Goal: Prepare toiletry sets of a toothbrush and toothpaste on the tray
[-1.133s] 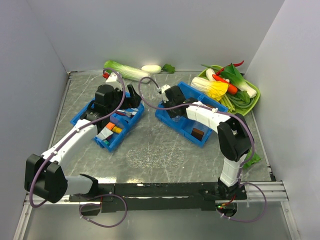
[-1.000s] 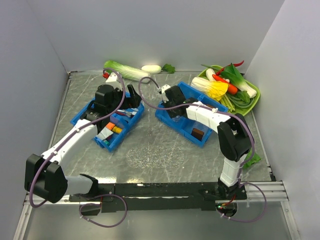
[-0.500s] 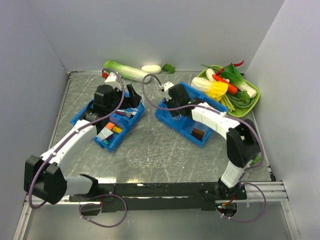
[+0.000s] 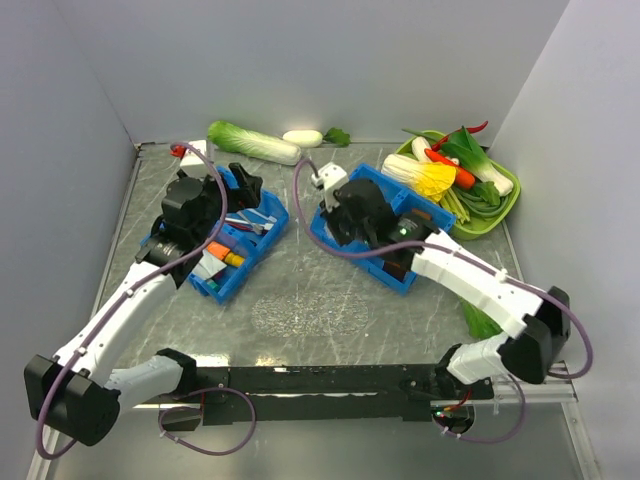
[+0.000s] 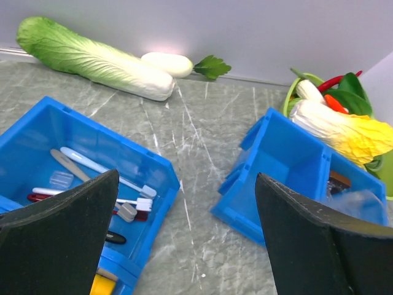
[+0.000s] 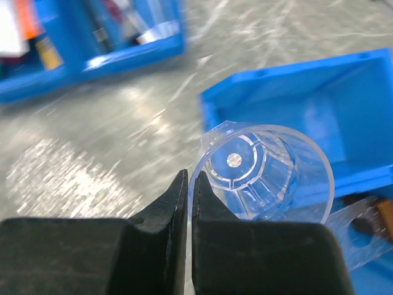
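The clear oval tray (image 4: pixel 310 312) lies on the table between the arms' bases and the two blue bins. Several pale toothbrushes (image 5: pixel 101 167) lie in the left bin (image 4: pixel 236 281), with coloured toothpaste tubes (image 4: pixel 226 258) at its near end. My left gripper (image 5: pixel 186 184) hangs open over that bin's right edge, holding nothing. My right gripper (image 6: pixel 188 179) is shut on the rim of a clear plastic cup (image 6: pixel 264 172), held above the right bin (image 6: pixel 344 98).
A green tray of vegetables (image 4: pixel 503 203) stands at the back right. A napa cabbage (image 4: pixel 252 141) and a white vegetable (image 4: pixel 302 137) lie along the back wall. A brown item (image 4: pixel 398 266) sits in the right bin. A green leaf (image 4: pixel 480 320) lies by the right arm.
My right arm has swung its elbow out to the right and lifted the clear cup above the right bin. My left arm has pulled back to the left, still open.
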Available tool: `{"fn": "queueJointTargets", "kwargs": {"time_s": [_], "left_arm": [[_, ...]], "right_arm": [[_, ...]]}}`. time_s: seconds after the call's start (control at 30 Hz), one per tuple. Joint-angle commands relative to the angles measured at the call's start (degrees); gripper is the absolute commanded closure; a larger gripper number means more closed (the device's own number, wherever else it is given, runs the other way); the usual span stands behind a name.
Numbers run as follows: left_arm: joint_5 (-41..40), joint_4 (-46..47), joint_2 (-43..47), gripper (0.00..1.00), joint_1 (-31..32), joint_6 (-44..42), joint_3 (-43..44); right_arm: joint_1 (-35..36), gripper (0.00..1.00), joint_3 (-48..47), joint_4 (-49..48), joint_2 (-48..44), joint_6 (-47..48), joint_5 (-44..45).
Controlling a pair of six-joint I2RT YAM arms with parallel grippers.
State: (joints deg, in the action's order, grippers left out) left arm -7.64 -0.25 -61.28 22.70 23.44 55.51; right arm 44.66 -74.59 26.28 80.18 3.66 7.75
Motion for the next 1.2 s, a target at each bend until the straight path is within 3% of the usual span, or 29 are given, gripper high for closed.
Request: {"fn": "queueJointTargets", "kwargs": {"time_s": [0.0, 0.17, 0.37, 0.63, 0.9, 1.17], "left_arm": [[-2.2, 1.57, -0.77, 0.04, 0.15, -1.38, -0.31], [-3.79, 1.4, -1.39, 0.04, 0.15, -2.0, -0.23], [-0.45, 2.01, 0.19, 0.04, 0.24, -0.59, -1.01], [-1.59, 0.78, -1.83, 0.03, 0.5, -0.68, 0.13], [-0.72, 0.95, -2.97, 0.04, 0.68, -0.06, -0.31], [-0.27, 1.13, -3.15, 0.04, 1.03, 0.38, -0.49]], "right_arm": [[6.82, 1.0, -0.04, 10.15, -8.45, -3.39, 5.86], [22.64, 1.0, -1.17, 25.2, -10.92, -14.01, 14.56], [31.09, 1.0, 1.81, 30.76, -9.7, -24.84, 13.17], [31.01, 1.0, 9.98, 31.91, -15.22, -29.23, 15.62], [29.87, 1.0, 16.93, 21.81, -18.4, -29.68, 20.64], [26.53, 1.0, 20.71, 11.6, -16.64, -26.07, 17.48]]}}
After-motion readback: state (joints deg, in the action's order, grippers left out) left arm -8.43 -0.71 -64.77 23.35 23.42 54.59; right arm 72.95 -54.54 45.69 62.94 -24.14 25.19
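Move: The clear cup is already pinched in my right hand; I'm taking it to the bare table at the right end of the glittery patch, roughly 16 cm back, 4 cm right and 23 cm down. The right-hand blue tray is centred about 8 cm ahead, 7 cm right; the patch's middle lies some 16 cm back, 11 cm left. From my left hand that spot is around 21 cm back, 36 cm right and 31 cm below. I sweep the cup straight back with my right hand, quickly, about 20 cm away from the blue tray. As that slows I sink some 9 cm and ease a few centimetres right, tipping the fingers down about 15 degrees, then creep slightly forward again, still pinching the cup's rim. My open left hand sinks about 3 cm. ##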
